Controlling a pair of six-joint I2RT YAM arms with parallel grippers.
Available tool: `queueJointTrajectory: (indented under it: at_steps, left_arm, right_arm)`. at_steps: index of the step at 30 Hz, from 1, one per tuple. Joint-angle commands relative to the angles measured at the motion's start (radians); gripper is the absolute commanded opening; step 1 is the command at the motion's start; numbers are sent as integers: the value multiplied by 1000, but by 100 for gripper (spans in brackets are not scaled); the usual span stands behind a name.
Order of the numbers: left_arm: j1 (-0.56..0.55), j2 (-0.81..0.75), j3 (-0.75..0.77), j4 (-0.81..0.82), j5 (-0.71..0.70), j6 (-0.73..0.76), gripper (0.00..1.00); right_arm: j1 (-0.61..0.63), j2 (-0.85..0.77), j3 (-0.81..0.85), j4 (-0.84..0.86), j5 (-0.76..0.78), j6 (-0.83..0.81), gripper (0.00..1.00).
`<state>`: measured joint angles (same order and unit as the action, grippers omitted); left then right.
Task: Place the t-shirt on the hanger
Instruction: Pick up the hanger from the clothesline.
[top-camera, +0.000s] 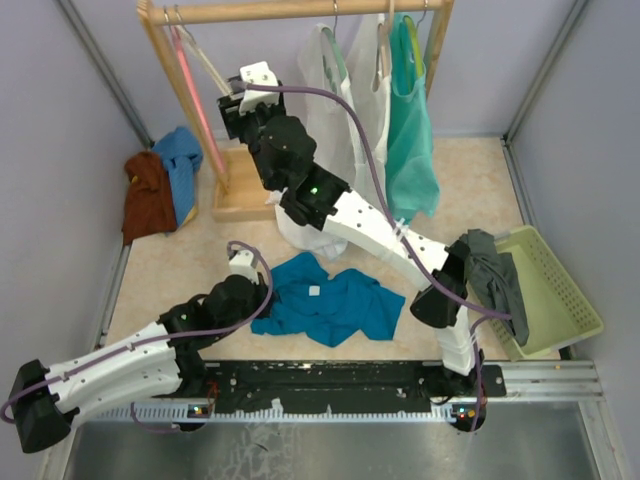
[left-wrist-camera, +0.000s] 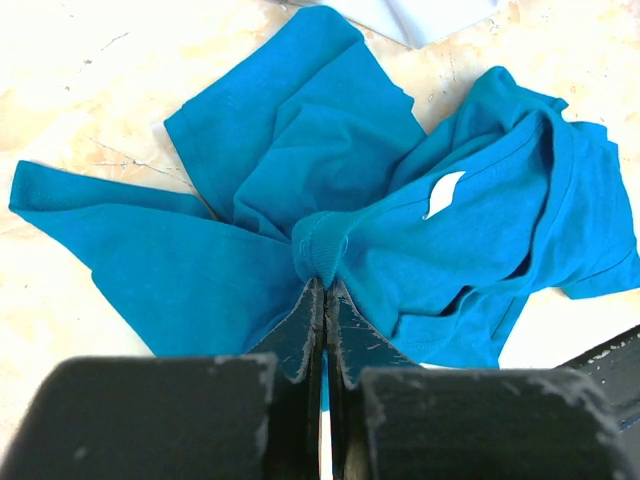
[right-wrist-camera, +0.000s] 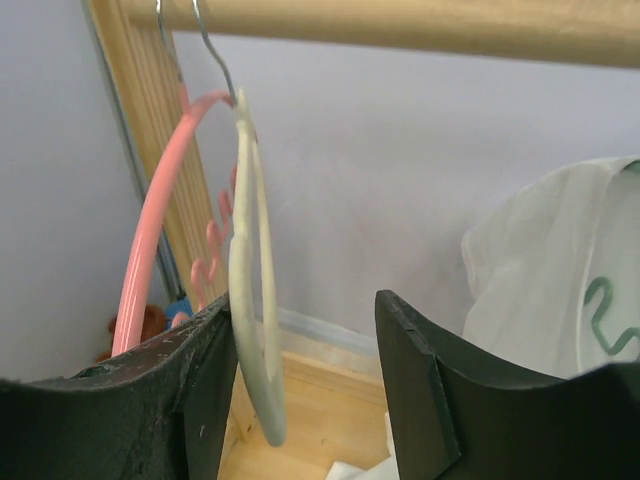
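The teal-blue t-shirt (top-camera: 330, 300) lies crumpled on the table near the front. My left gripper (top-camera: 268, 293) is shut on a fold of its ribbed collar edge (left-wrist-camera: 322, 255), the fingertips (left-wrist-camera: 312, 300) pressed together. The white label (left-wrist-camera: 443, 193) shows inside the neck. My right gripper (top-camera: 243, 92) reaches up to the rack at the back left, its jaws open. The cream hanger (right-wrist-camera: 250, 300) hangs by its wire hook from the wooden rail (right-wrist-camera: 400, 25). Its lower end sits between my right gripper's (right-wrist-camera: 300, 305) fingers, close against the left finger (right-wrist-camera: 205, 380).
A pink hanger (right-wrist-camera: 150, 260) hangs just left of the cream one. White garments and a mint tank top (top-camera: 410, 130) hang on the rack's right. A green basket (top-camera: 555, 290) with grey cloth (top-camera: 495, 275) stands right. Brown and blue cloths (top-camera: 160, 185) lie far left.
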<state>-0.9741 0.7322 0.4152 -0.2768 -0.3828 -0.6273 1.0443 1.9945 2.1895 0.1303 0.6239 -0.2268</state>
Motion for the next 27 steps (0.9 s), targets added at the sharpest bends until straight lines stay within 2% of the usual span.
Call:
queueJointTrajectory:
  at_steps: [1,7,11,22,27]
  left_arm:
    - [5,-4,41,1,-13,10,1]
    - [5,-3,47,-1,-13,10,1]
    - [5,1,49,0,-12,12,1]
    - [4,-7,56,-11,-19,17,1]
    - [5,-8,63,-15,-20,20,1]
  right_arm:
    - [-22,12,103,3,-23,-11,54]
    - [-39,36,142,-28,-49,15,45]
    - [-45,37,136,-35,-63,23,30]
    - [-46,-35,30,20,-148,43,1]
    - [-36,-50,45,31,-107,12,0]
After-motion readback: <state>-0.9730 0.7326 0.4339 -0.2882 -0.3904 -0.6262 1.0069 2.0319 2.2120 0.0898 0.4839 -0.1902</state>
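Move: The white hanger hangs just beyond the open right fingers, its near end by the left finger; its middle is about 8 cm ahead, 4 cm left and 4 cm up. The pink hanger's middle is some 6 cm ahead, 8 cm left and level, while the white shirt is about 24 cm right, 3 cm ahead and 12 cm lower. From the left hand, the white hanger lies about 30 cm ahead, 7 cm left and 40 cm up. Up about 3 cm with a small swing to its right, then back down some 5 cm and 3 to 4 cm to the left, the right hand works itself around the near end of the white hanger. Meanwhile its fingers close from about half open and pinch that end, the hand edging forward about a centimetre and turning slightly counter-clockwise. ##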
